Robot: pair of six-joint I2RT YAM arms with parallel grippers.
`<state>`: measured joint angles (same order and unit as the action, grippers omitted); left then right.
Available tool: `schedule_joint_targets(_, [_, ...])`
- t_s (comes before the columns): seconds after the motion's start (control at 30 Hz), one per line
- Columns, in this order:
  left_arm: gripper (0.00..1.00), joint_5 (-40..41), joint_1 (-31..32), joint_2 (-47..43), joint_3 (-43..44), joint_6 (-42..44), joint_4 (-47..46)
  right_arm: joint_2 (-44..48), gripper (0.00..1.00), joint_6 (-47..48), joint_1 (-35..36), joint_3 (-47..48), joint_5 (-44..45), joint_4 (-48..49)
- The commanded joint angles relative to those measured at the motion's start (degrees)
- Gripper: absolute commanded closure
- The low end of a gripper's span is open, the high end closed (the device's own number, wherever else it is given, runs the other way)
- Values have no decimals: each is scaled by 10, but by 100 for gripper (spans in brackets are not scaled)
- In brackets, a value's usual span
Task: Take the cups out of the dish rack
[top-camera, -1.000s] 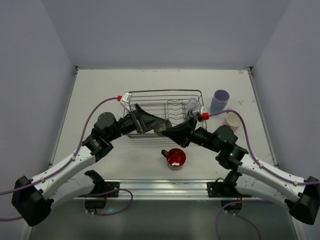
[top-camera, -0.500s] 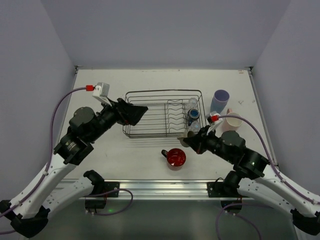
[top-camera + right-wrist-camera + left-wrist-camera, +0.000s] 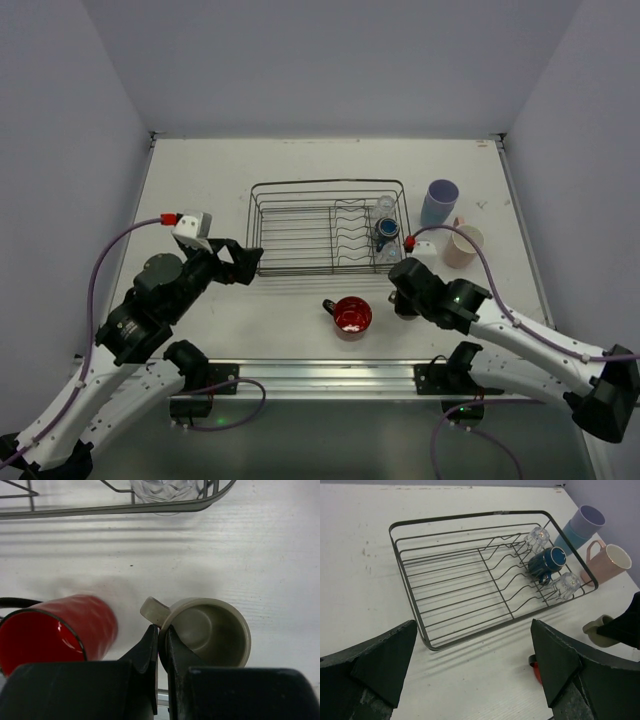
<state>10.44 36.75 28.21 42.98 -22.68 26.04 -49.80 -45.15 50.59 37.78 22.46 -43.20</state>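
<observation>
The dish rack (image 3: 325,184) (image 3: 470,517) stands mid-table and holds a dark blue cup (image 3: 386,230) (image 3: 547,562) between two clear glasses (image 3: 537,537) (image 3: 567,584). My right gripper (image 3: 162,637) (image 3: 405,303) is shut on the rim of the small olive-beige cup (image 3: 215,630) (image 3: 597,630), beside its handle, in front of the rack's right corner. Whether the cup touches the table I cannot tell. The red mug (image 3: 352,314) (image 3: 55,630) lies just left of it. My left gripper (image 3: 245,262) (image 3: 470,665) is open and holds nothing, near the rack's front left corner.
A lavender tumbler (image 3: 439,200) (image 3: 585,522) and a pink cup (image 3: 464,243) (image 3: 610,562) stand on the table right of the rack. The rack's front wire (image 3: 100,511) runs close beyond the right gripper. The arm bases line the table's near edge.
The right gripper has carried the olive-beige cup from the rack's front out to the table beside the red mug. The left arm has drawn back from the rack toward the near left.
</observation>
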Motion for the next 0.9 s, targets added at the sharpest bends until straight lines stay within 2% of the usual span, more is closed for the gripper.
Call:
schedule_joint_targets(0.0, [0,4,-3,-9,-2,33,-7,-45,100,-49,-5,3,49,11])
schedule_joint_targets(0.4, [0,-2,-4,-18,-6,42,-7,-168,100,-82,-6,-18,41,111])
schedule_joint_targets(0.6, [0,-2,-4,-18,-9,40,-7,-195,98,-105,-6,-16,98,109])
schedule_joint_targets(0.67, [0,-2,-4,-16,-9,40,-7,-181,85,-101,-5,-16,96,112])
schedule_joint_targets(0.7, [0,-2,-4,-12,-9,40,-7,-175,74,-95,-4,-17,94,111])
schedule_joint_targets(0.73, [0,-3,-5,-11,-9,39,-7,-168,68,-92,-3,-15,92,110])
schedule_joint_targets(0.77, [0,-3,-5,-10,-9,39,-7,-160,57,-88,-4,-14,87,109])
schedule_joint_targets(0.83, [0,-4,-5,-9,-9,38,-7,-135,42,-80,-2,-10,83,99])
schedule_joint_targets(0.87, [0,-4,-5,-8,-9,38,-7,-126,39,-79,-2,-8,82,94])
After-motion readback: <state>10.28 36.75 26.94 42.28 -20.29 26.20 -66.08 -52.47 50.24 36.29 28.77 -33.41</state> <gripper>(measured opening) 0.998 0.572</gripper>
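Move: The right hand holds the grey-green cup by the handle-side rim, the cup's body about 3 cm to its right. The table spot it goes to lies some 2 cm ahead, 3 cm to the right and 11 cm below. The red mug stands about 10 cm left and 2 cm back; the clear glass in the rack is some 13 cm ahead and 2 cm left, both about 5 cm lower. From the left hand the spot is roughly 31 cm right, level ahead, 28 cm below. Still pinching the grey-green cup's rim, the right hand lowers the cup about 5 cm to the table beside the red mug, then carries it some 3 cm forward towards the rack, turning roughly 10 degrees clockwise. There the fingers open a bit over halfway and let go of the rim, one finger staying inside the cup and one outside. ##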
